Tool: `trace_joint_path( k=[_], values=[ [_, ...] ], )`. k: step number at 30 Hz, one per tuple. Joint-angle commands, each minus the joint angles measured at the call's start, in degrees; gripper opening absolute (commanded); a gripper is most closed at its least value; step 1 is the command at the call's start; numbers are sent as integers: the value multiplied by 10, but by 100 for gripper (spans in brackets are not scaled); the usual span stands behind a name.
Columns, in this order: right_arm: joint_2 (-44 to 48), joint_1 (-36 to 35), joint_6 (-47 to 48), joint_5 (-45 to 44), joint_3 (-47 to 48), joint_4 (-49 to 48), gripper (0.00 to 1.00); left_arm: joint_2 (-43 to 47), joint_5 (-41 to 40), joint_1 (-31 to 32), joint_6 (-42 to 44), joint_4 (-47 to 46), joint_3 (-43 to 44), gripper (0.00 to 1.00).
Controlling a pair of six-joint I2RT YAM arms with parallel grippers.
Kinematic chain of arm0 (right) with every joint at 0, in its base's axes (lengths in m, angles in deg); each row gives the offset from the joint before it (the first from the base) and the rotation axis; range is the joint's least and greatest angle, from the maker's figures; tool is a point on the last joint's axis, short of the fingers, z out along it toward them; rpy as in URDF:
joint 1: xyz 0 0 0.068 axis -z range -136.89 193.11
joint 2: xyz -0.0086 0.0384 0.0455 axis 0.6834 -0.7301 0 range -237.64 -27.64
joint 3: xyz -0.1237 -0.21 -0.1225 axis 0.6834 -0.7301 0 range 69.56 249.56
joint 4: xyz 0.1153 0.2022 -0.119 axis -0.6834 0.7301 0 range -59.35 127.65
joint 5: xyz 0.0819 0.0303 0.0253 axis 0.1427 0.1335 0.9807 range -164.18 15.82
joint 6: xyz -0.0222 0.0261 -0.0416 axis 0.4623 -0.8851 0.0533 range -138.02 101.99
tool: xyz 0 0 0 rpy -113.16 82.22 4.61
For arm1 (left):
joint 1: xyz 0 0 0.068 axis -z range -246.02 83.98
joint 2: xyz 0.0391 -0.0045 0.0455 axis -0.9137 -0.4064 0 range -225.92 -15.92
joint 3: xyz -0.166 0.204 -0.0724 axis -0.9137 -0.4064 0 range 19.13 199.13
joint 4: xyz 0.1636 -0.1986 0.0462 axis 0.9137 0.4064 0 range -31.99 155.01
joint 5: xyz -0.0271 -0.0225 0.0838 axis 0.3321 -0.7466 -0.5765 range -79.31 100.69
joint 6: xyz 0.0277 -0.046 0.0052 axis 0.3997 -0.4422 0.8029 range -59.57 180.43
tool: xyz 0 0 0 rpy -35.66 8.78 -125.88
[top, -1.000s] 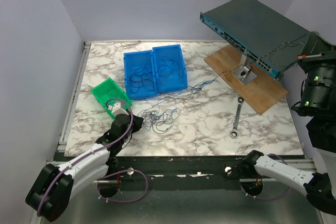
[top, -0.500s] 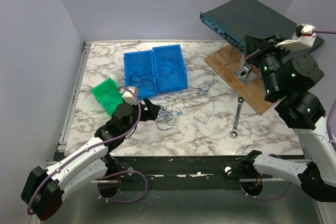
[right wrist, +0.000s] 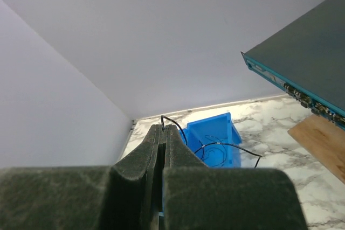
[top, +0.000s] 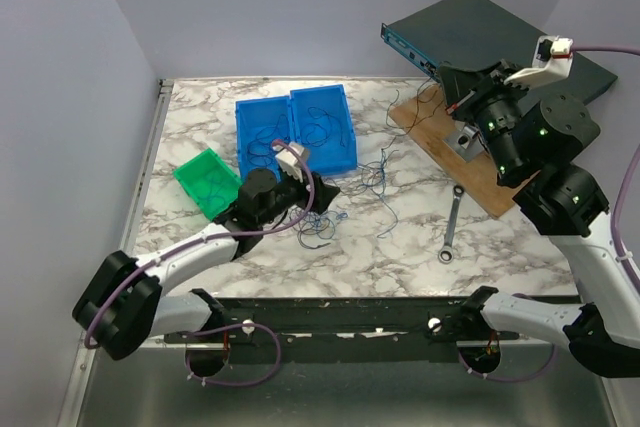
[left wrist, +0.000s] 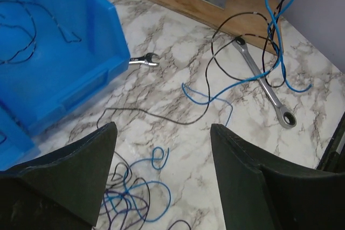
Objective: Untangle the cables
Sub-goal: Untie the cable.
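Note:
The cables are thin blue and dark wires. One tangle (top: 316, 226) lies on the marble just in front of my left gripper (top: 328, 192), which hovers low with its jaws open and nothing between them. In the left wrist view my left gripper (left wrist: 161, 152) is over that tangle (left wrist: 121, 197), and blue and dark strands (left wrist: 272, 30) rise off the table at the right. Raised high over the wooden board, my right gripper (top: 450, 85) is shut on those strands (top: 397, 142). The right wrist view shows a dark wire (right wrist: 178, 124) pinched at the tips of my right gripper (right wrist: 164, 129).
Two blue bins (top: 338, 107) at the back hold more thin wires, with a green bin (top: 193, 173) to their left. A silver wrench (top: 452, 222) lies beside the wooden board (top: 500, 182), which carries a tilted network switch (top: 480, 32). A small wrench (left wrist: 143, 61) lies by the bin.
My left gripper opened and reached right to the table's middle. The right arm swung in from the far right and came down, bringing strands back toward the tangle.

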Motion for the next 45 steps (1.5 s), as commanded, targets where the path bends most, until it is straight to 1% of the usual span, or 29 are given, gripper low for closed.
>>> trace_joint_path(
  k=[1, 3, 7, 13, 16, 18, 19, 20, 21, 22, 23, 26, 29, 31, 35, 37, 39, 41, 45],
  values=[
    [-1, 0, -8, 35, 28, -2, 1, -63, 73, 8, 57, -121, 38, 70],
    [-1, 0, -8, 34, 32, -2, 1, -85, 98, 16, 73, -146, 43, 68],
    [-3, 0, -6, 38, 39, -2, 1, -114, 124, 37, 111, -174, 48, 67],
    [-4, 0, -5, 42, 42, -1, 1, -150, 121, 53, 129, -147, 85, 66],
    [-2, 0, -7, 47, 42, -2, 1, -175, 102, 58, 127, -122, 116, 61],
    [-2, 0, -10, 50, 42, -2, 1, -193, 99, 61, 126, -113, 135, 56],
    [-1, 0, -11, 51, 42, -2, 1, -201, 96, 61, 124, -108, 144, 50],
    [-1, 0, -11, 51, 43, -2, 1, -211, 95, 62, 124, -101, 154, 42],
    [1, 0, -12, 51, 42, -2, 1, -217, 97, 63, 123, -93, 163, 29],
    [2, 0, -11, 47, 42, -2, 1, -222, 99, 63, 122, -88, 168, 12],
    [4, 0, -9, 40, 42, 1, 1, -222, 100, 64, 119, -85, 168, 0],
    [10, 0, -4, -12, 36, 13, 1, -192, 70, 63, 98, -106, 131, 0],
    [28, 0, 8, -110, 15, 23, 1, -142, 28, 38, 52, -100, 80, 0],
    [47, 1, 20, -191, -4, 23, 1, -107, 19, -2, -8, -79, 47, 0],
    [98, 0, 87, -339, -26, -14, 1, -23, 45, -122, -133, -67, -42, 0],
    [128, 0, 123, -387, -43, -43, 1, 22, 38, -166, -149, -18, -64, 0],
    [158, 0, 147, -395, -65, -72, 1, 64, 25, -191, -144, 46, -65, 0],
    [179, 0, 146, -379, -81, -75, 1, 96, 4, -206, -144, 103, -60, 0],
    [177, -1, 115, -371, -91, -30, 1, 139, -42, -227, -147, 182, -48, 0]
  ],
)
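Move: The blue cable hanging from my closed right hand is about 10 cm to the right of my open left hand, some 2 cm ahead and nearly at its height. The loose coil lies almost straight below my left hand, about 16 cm down. The right blue bin is about 25 cm ahead of that hand, the left bin 23 cm ahead and 13 cm left. From my right hand the blue cable's catching point is about 10 cm left, level fore and aft, and 33 cm below. I swing my open left hand about 10 cm right to the hanging blue cable, turning it clockwise, and pinch the strand. Then I sweep it about 20 cm left and slightly forward, turning it back some 35 degrees counter-clockwise. My right hand first rises 2 cm and waits, then, still gripping its cables, draws 17 cm right and some 7 cm back, swinging clockwise. ##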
